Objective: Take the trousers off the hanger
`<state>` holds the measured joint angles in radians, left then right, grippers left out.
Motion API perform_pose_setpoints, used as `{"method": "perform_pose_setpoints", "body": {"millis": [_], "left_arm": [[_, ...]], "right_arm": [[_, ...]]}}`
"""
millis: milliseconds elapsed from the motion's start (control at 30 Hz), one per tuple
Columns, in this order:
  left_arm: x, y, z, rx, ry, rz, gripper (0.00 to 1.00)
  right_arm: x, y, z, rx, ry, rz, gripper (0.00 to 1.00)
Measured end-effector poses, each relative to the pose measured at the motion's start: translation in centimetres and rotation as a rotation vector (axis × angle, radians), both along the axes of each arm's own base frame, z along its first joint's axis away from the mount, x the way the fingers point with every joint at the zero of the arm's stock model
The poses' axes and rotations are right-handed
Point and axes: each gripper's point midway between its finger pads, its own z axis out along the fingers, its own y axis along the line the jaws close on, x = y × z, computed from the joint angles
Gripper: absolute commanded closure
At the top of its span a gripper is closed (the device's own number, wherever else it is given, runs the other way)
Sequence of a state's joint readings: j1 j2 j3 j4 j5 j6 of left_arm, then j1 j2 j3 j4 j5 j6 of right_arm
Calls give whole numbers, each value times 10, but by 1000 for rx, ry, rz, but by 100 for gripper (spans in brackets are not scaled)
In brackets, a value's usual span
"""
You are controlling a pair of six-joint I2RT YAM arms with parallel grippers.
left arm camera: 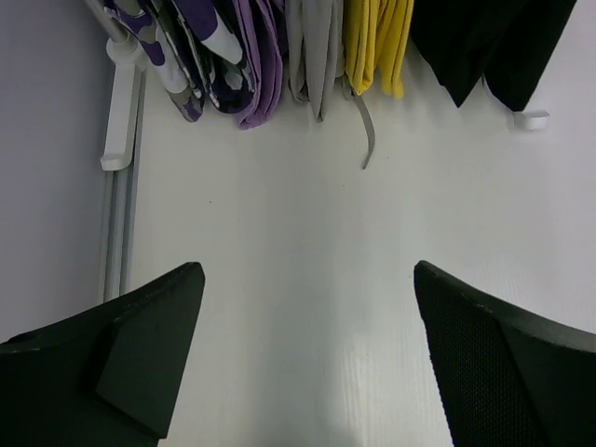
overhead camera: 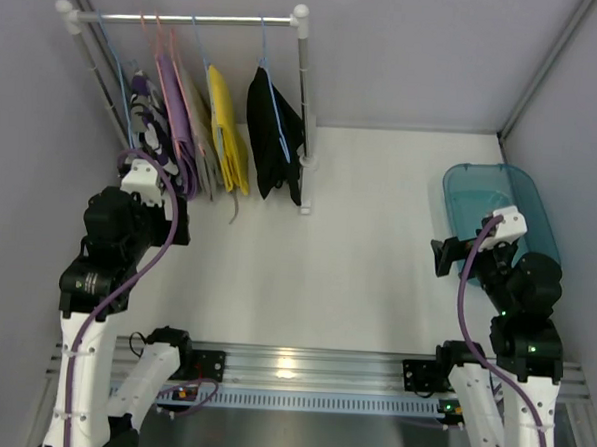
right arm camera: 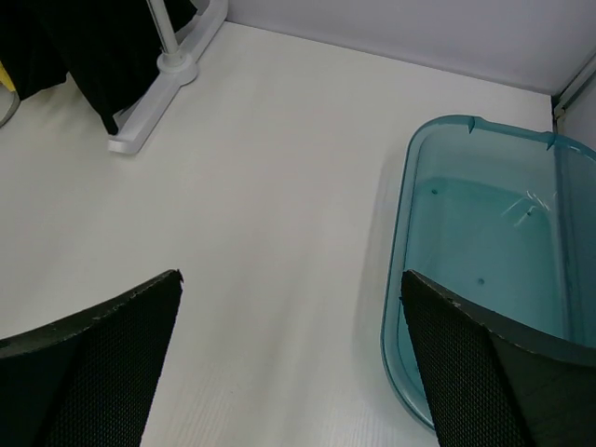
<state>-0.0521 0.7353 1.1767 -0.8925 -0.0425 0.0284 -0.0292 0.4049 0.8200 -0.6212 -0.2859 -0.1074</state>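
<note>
The black trousers (overhead camera: 273, 132) hang folded on a thin light-blue wire hanger (overhead camera: 264, 57), the rightmost item on the white rail. Their lower ends show at the top right of the left wrist view (left arm camera: 484, 42) and at the top left of the right wrist view (right arm camera: 102, 56). My left gripper (left arm camera: 307, 270) is open above bare table, well short of the hanging clothes and left of the trousers. My right gripper (right arm camera: 291, 275) is open too, over the table beside the teal bin, far to the right of the trousers. Neither gripper holds anything.
A white clothes rack (overhead camera: 303, 104) stands at the back left; its foot (right arm camera: 158, 102) rests on the table. Yellow (overhead camera: 226, 130), grey and purple garments (overhead camera: 173, 127) hang left of the trousers. A teal plastic bin (overhead camera: 540, 201) sits at the right wall.
</note>
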Motion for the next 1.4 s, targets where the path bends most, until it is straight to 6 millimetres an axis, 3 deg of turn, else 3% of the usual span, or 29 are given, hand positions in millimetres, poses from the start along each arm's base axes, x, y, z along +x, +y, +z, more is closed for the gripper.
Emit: {"method": "perform_pose_setpoints", "body": {"millis": [333,500,567,733,833,967,1133,1400], "left_arm": [[-1,1,12,-6,-30,12,1],[0,6,12,5,-26,34,1],[1,6,10,7,-19,39,1],[2,6,7,6,-6,42,1],[4,6,5,-6,3,50,1],[6,7,2,-13,16,61,1],[4,2,-1,-33,20,46,1],[-7,-11,6,-75,-22,-22,1]], "right_arm": [[6,11,-2,74,45,39,0],[44,31,13,216,148,94,1],[66,46,36,273,154,136,1],[119,111,95,397,161,298,2],[141,149,122,466,161,384,6],[158,203,144,571,195,519,12],[188,261,150,687,258,639,20],[219,329,133,778,347,727,26]]}}
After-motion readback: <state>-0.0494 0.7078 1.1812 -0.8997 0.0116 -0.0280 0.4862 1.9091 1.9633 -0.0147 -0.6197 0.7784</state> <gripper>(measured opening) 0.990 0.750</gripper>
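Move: From my right hand the black trousers on their blue hanger hang about 38 cm to the left, 18 cm ahead and a little higher, perhaps 5 cm. The yellow trousers hang some 8 cm farther left of them; the rack's right post stands about 5 cm to their right. The teal bin is about 10 cm right of my right hand, 5 cm ahead and well below. From my left hand the black trousers lie about 22 cm right and 14 cm ahead. I swing my empty right hand in a fast arc, forward and up off its waiting place, then mostly left, to the black trousers' hanger: some 33 cm left, 22 cm forward and 13 cm up, sinking slightly at the end. On the way I turn the fingers to point mostly left, roll the hand's left side up about 45 degrees, and close the wide gripper by about a quarter. ##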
